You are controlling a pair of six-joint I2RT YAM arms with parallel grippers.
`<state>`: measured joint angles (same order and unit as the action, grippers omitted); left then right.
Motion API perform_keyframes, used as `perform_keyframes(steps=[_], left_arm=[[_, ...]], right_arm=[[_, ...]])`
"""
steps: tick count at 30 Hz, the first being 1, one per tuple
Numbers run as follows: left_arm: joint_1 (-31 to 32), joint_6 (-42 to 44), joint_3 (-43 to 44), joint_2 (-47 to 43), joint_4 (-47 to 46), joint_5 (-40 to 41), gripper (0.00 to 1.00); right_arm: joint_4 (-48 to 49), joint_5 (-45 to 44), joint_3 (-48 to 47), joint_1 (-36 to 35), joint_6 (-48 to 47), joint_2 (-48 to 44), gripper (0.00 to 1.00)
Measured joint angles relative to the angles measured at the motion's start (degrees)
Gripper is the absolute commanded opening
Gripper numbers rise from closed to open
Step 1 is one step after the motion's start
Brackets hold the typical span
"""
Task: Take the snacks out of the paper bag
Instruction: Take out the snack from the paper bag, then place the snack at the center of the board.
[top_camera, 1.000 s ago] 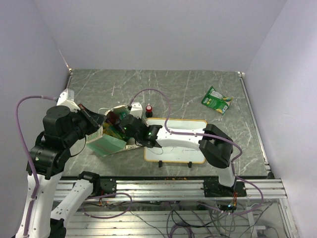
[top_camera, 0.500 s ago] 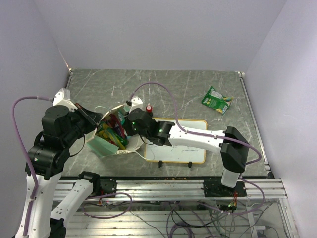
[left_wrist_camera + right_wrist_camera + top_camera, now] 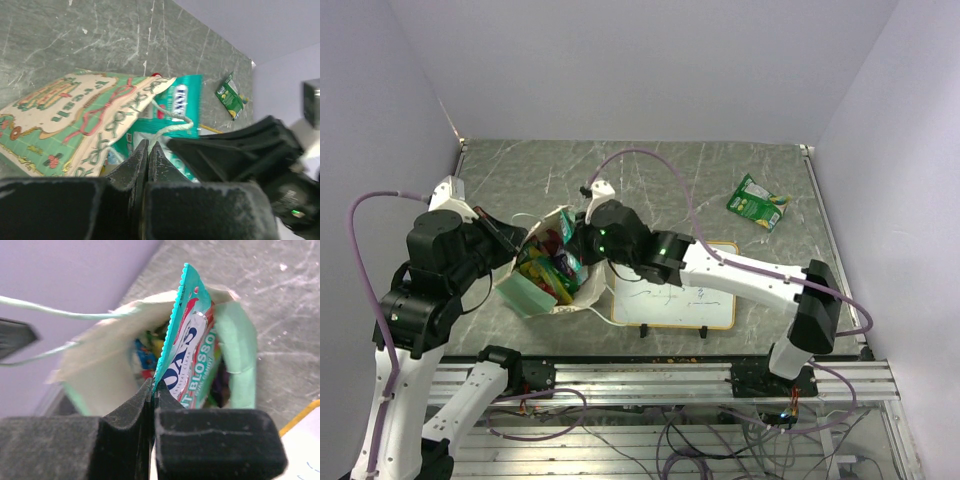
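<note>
The paper bag [image 3: 535, 290] lies at the left of the table with its mouth toward the right arm. Several snacks [image 3: 542, 262] show inside it. My left gripper [image 3: 148, 145] is shut on the bag's white string handle [image 3: 172, 125] and holds that side up. Pinched by its serrated edge, a teal-and-white snack packet [image 3: 192, 345] stands at the bag's mouth [image 3: 100, 370] with my right gripper [image 3: 153, 385] shut on it. In the top view the right gripper [image 3: 576, 248] sits right at the bag's opening. A green snack packet [image 3: 758, 202] lies on the table at the far right.
A wood-framed whiteboard [image 3: 705, 312] lies under the right arm's forearm, just right of the bag. Purple cables loop over both arms. Walls close in the table at the back and on both sides.
The right arm has drawn up and back out of the bag to its mouth. The bag's mouth has opened wider and shows more packets. The left arm has barely moved.
</note>
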<state>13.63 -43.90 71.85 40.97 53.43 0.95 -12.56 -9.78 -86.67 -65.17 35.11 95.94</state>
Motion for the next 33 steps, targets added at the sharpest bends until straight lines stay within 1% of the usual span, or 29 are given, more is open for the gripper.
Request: perform_keyframes(steps=[7,13,17,20,23,27,33], left_arm=[[0.0,0.0,0.1,-0.4,0.0,1.4,0.07],[0.0,0.2,0.3,-0.3,0.0,2.0,0.07],[0.0,0.9,0.3,-0.1,0.0,2.3,0.07],[0.0,1.6,0.3,1.0,0.0,2.3,0.07],[0.0,2.0,0.3,1.7,0.0,2.3,0.07],[0.0,2.3,0.3,1.5,0.0,2.3,0.07],[0.0,2.6,0.3,0.3,0.0,2.3,0.07]], right_arm=[[-1.7,6.4,-1.5,1.6,2.7,-5.9,0.0],[-6.8,7.2,-3.5,2.8,0.9,-8.0,0.0],[-11.0,6.4,-8.6,4.1,-3.1,-8.5,0.0],[-13.5,4.0,-15.1,5.5,-7.7,-9.2,0.0],[-14.0,1.7,-21.9,8.7,-11.9,-9.3,0.0],[-14.4,-0.7,-29.4,16.9,-16.1,-9.0,0.0],[-16.2,-3.1,-31.0,26.3,-18.6,-6.8,0.0]])
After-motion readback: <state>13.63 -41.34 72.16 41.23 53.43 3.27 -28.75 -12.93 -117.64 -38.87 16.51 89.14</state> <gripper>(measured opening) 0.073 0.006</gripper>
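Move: Across the table, the green packet already taken out lies about 45 cm to the right hand's right, 26 cm ahead and 26 cm below; it marks the side where the teal candy packet in these fingers is to go. The paper bag's middle is some 5 cm left, nearly level fore and aft, 13 cm down. The whiteboard is 24 cm right and 2 cm ahead, the red-capped bottle 9 cm right and 17 cm ahead. From the left hand, the green packet is roughly 56 cm right and 28 cm ahead. Lifting the still-pinched teal packet up out of the bag's mouth, the right hand first rises nearly straight, then sweeps up, right and forward to the green packet's side, ending some 23 cm higher and 21 cm farther right. Its fingertips tip up and swing clockwise, each about 25 degrees, staying shut. The left fingers keep hold of the bag's rope handle. ##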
